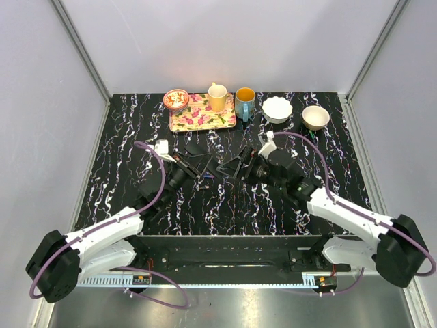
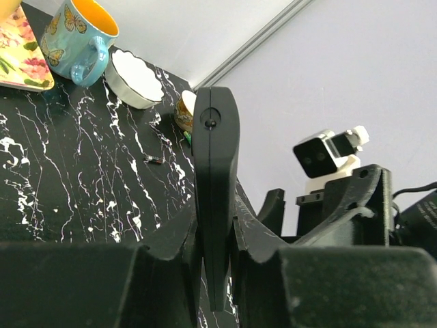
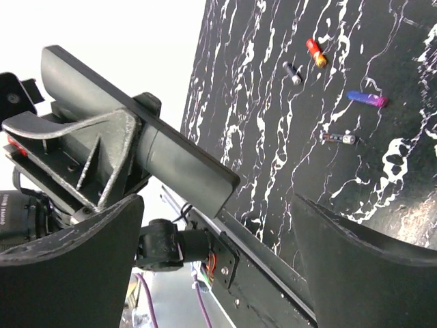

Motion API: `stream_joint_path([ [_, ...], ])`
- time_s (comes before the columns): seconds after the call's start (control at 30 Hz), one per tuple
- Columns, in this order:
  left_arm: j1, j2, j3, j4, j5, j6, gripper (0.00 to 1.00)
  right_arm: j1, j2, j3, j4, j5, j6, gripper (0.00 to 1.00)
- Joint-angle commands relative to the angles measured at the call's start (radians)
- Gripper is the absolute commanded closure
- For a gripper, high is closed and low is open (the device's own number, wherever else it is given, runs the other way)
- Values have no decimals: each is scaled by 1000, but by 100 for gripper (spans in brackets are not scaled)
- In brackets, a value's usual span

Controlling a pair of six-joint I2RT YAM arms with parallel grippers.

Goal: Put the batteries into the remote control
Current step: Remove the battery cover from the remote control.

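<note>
The remote control (image 2: 216, 178) is a slim black bar held edge-on and upright between my left gripper's (image 2: 217, 266) jaws, above the table. In the right wrist view the remote control (image 3: 157, 147) sticks out of the left gripper towards my right gripper (image 3: 218, 229), whose jaws stand wide apart and empty just short of its end. Several batteries lie loose on the black marbled table: a red-orange one (image 3: 315, 53), a dark one (image 3: 292, 72), a bluish-purple one (image 3: 367, 99) and a thin one (image 3: 339, 138). Both grippers meet mid-table, the left gripper (image 1: 198, 166) beside the right gripper (image 1: 240, 164).
A floral tray (image 1: 203, 113) at the back holds a yellow mug (image 1: 218, 97). Next to it stand a small red bowl (image 1: 176, 99), a blue mug (image 1: 245, 102), a white bowl (image 1: 277, 109) and a cream-lined bowl (image 1: 315, 117). Grey walls close in the sides.
</note>
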Motion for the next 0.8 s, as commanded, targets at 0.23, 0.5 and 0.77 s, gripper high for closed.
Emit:
stream_joint_path([
  [0.23, -3, -22, 40, 23, 3, -57, 100, -26, 101, 31, 270, -149, 82, 21],
  [0.5, -1, -13, 35, 30, 14, -73, 100, -26, 135, 29, 304, -185, 99, 34],
  [0.77, -1, -5, 35, 46, 23, -80, 100, -26, 158, 45, 298, -191, 99, 29],
])
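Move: The left hand already grips the remote control at about its middle. From the right hand, that middle lies some 8 cm left, 2 cm ahead and 2 cm higher, the near end slanting down close to its open fingertips. On the table, about 18 cm below the right hand, the purple battery lies 7 cm left and 4 cm ahead, and the silver battery 9 cm left, level with it. Right hand eases about 3 cm left towards the remote's near end, fingers partly closing; left hand keeps holding. ##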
